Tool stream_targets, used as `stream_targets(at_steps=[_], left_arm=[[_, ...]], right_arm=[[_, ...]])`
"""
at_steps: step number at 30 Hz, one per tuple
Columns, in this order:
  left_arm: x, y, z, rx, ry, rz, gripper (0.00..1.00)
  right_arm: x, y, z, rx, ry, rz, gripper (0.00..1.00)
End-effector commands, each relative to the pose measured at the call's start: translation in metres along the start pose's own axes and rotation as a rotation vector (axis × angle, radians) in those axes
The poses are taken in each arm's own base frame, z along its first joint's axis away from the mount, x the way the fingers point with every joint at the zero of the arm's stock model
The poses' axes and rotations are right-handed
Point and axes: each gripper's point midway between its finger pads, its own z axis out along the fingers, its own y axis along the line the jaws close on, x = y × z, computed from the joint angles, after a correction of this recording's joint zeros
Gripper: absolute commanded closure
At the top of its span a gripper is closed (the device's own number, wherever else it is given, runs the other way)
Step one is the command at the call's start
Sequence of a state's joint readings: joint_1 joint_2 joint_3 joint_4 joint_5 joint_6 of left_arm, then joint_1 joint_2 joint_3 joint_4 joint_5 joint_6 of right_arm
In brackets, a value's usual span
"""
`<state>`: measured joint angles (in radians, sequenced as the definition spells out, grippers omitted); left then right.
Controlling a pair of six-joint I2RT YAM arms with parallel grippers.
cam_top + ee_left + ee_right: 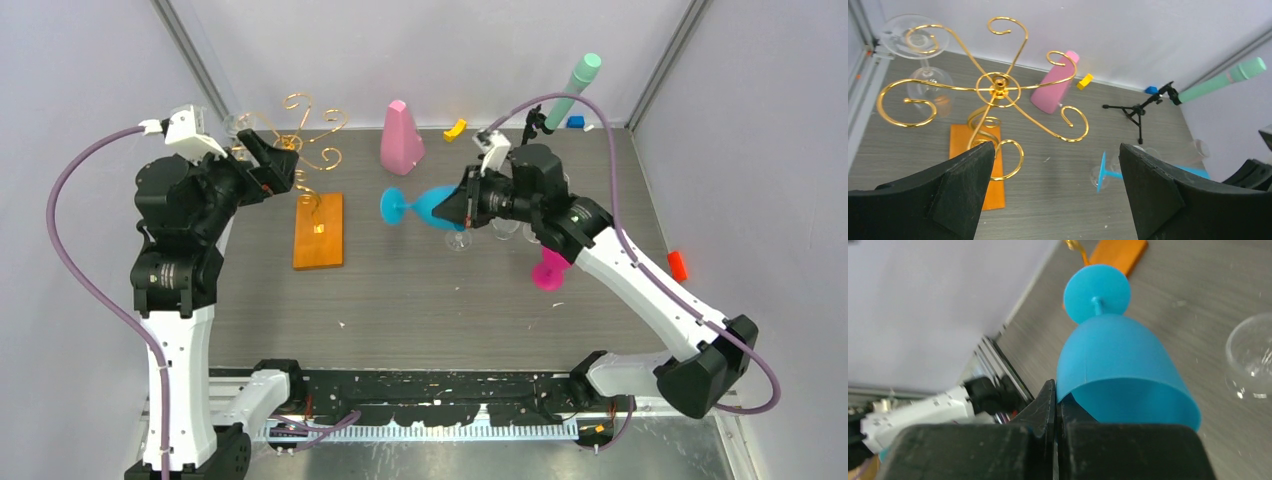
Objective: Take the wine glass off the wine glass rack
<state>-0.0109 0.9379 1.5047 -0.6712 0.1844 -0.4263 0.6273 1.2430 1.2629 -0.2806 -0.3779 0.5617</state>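
The wine glass rack [300, 140] is gold wire with curled arms on an orange wooden base [318, 230]. In the left wrist view a clear wine glass [915, 40] hangs upside down from a far-left arm of the rack [998, 89]. My left gripper [290, 165] stands open just beside the rack's top, its jaws [1055, 165] wide apart with nothing between them. My right gripper [455, 208] is shut on the rim of a blue wine glass [425, 207], held sideways above the table to the right of the rack. In the right wrist view the blue glass [1118, 355] points its foot away from the jaws [1055, 400].
A pink cone-shaped object [402, 138], a yellow block [455, 128] and a blue block [575, 122] lie at the back. A black tripod with a mint tube [572, 88] stands back right. Clear glasses [460, 238], a magenta glass [550, 270] and a red block [678, 265] sit under and beside the right arm.
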Motion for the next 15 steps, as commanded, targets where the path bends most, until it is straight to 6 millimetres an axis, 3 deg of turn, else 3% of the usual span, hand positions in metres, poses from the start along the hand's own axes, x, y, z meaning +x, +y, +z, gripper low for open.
stream_targets(at_steps=[1, 9, 15], left_arm=[[-0.011, 0.018, -0.004, -0.094, -0.066, 0.038, 0.02], [-0.009, 0.016, 0.001, -0.085, -0.056, 0.012, 0.02], [-0.007, 0.018, 0.005, -0.087, -0.047, 0.004, 0.02]], right_arm=[[0.049, -0.015, -0.009, 0.062, 0.260, -0.152, 1.00], [0.102, -0.090, -0.028, 0.453, 0.572, -0.116, 1.00], [0.101, -0.141, -0.055, 0.769, 0.580, -0.161, 1.00]])
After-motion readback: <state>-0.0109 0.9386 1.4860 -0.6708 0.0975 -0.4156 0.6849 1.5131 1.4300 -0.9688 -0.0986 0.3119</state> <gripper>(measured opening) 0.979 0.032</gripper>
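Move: The right hand still pinches the blue wine glass by its rim. The clear table it is taken to lies about 3 cm back, 8 cm right and some 33 cm below. Around it, the pink glass stands roughly 3 cm back and 21 cm right, a clear glass 5 cm ahead and 2 cm left, another 7 cm ahead and 13 cm right. From the left hand the spot lies around 41 cm right, 4 cm back and 43 cm down. The right hand lowers the rim-held blue glass about 15 cm towards the table, drifting right, fingers tipping down. ##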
